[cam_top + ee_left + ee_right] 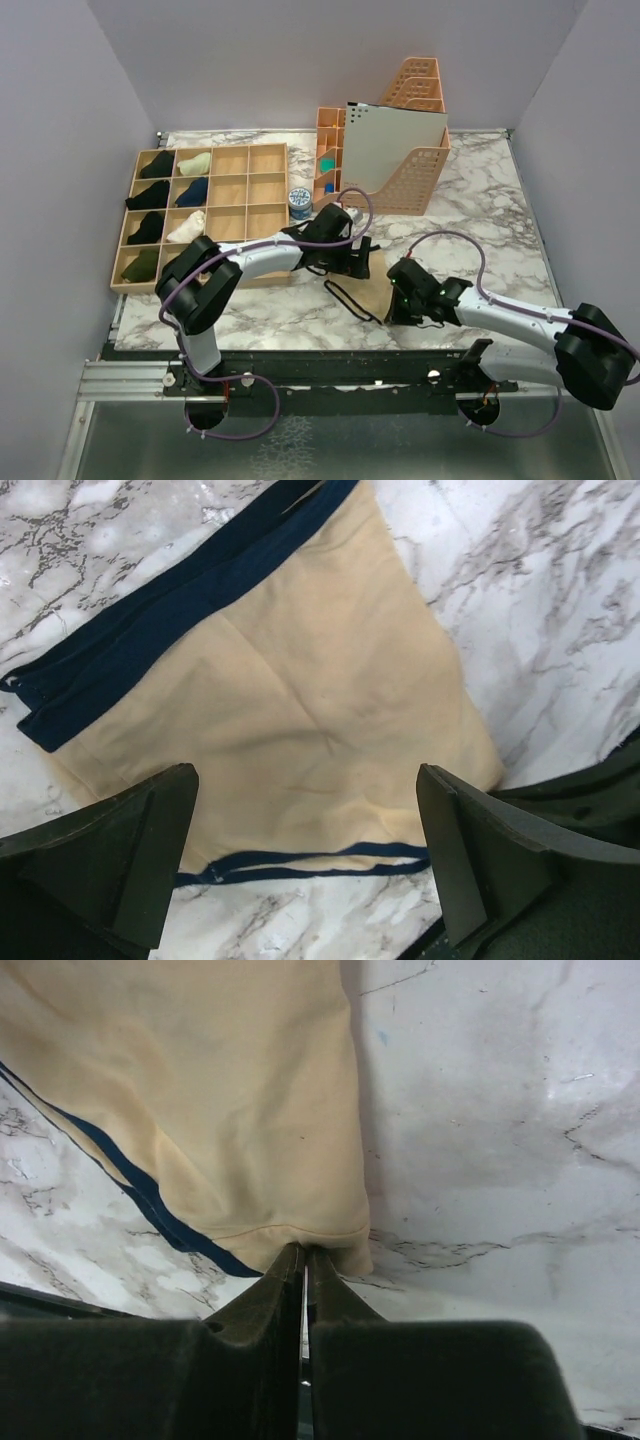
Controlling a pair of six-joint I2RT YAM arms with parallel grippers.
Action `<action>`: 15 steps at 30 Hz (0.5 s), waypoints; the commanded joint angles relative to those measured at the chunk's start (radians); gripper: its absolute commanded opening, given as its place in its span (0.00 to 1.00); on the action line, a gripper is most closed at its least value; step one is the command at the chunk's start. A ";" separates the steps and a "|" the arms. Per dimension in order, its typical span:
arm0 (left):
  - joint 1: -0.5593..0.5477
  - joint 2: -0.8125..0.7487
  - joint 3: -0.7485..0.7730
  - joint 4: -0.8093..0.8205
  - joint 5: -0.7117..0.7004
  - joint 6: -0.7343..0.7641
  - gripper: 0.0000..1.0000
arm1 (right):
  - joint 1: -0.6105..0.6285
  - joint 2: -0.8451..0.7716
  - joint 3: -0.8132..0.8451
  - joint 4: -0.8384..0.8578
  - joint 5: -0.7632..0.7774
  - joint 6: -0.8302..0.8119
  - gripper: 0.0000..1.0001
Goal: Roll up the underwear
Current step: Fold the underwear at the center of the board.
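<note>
The underwear (pixel 368 290) is tan with navy blue trim and lies flat on the marble table between the two arms. In the left wrist view it (pixel 300 700) fills the middle, with the navy waistband at the upper left and a thin navy edge at the bottom. My left gripper (pixel 305 865) is open and hovers over the tan cloth; it shows in the top view (pixel 360 262) at the garment's far side. My right gripper (pixel 305 1253) is shut on the tan hem (pixel 300 1235) at the garment's near corner, also seen in the top view (pixel 392 308).
A wooden compartment box (pixel 264 190) at the left holds several rolled dark and pale garments. A small blue-and-white tub (pixel 299 201) stands beside it. Orange file holders (pixel 415 175) and a small orange drawer rack (pixel 328 150) stand at the back.
</note>
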 commanded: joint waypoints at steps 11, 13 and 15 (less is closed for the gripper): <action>-0.005 -0.267 -0.078 -0.010 -0.131 -0.077 0.99 | 0.038 -0.153 -0.041 -0.087 -0.196 -0.006 0.08; -0.004 -0.301 -0.112 0.023 -0.124 -0.097 0.99 | 0.039 -0.167 -0.041 -0.087 -0.223 -0.025 0.08; -0.005 -0.334 -0.145 0.049 -0.115 -0.116 0.99 | 0.040 -0.199 0.011 -0.162 -0.146 -0.032 0.09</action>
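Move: Spread beneath the left hand, the folded beige underwear has its middle about 3 cm below that hand point and some 3 cm back; the round jar stands about 12 cm ahead and 14 cm to the left, and the orange organizer about 22 cm ahead and 4 cm to the right. From the right hand, whose closed fingertips are on the cloth's near corner, the underwear's middle lies about 7 cm ahead and 6 cm to the left. Lifting straight off the underwear, the left hand climbs nearly 8 cm with its fingers still wide open, drifting slightly left and tipping its fingertips up about 10 degrees. The right hand, still almost shut, comes free of the cloth's near corner and draws back some 3.5 cm towards the table's near edge, rising about 2 cm. ##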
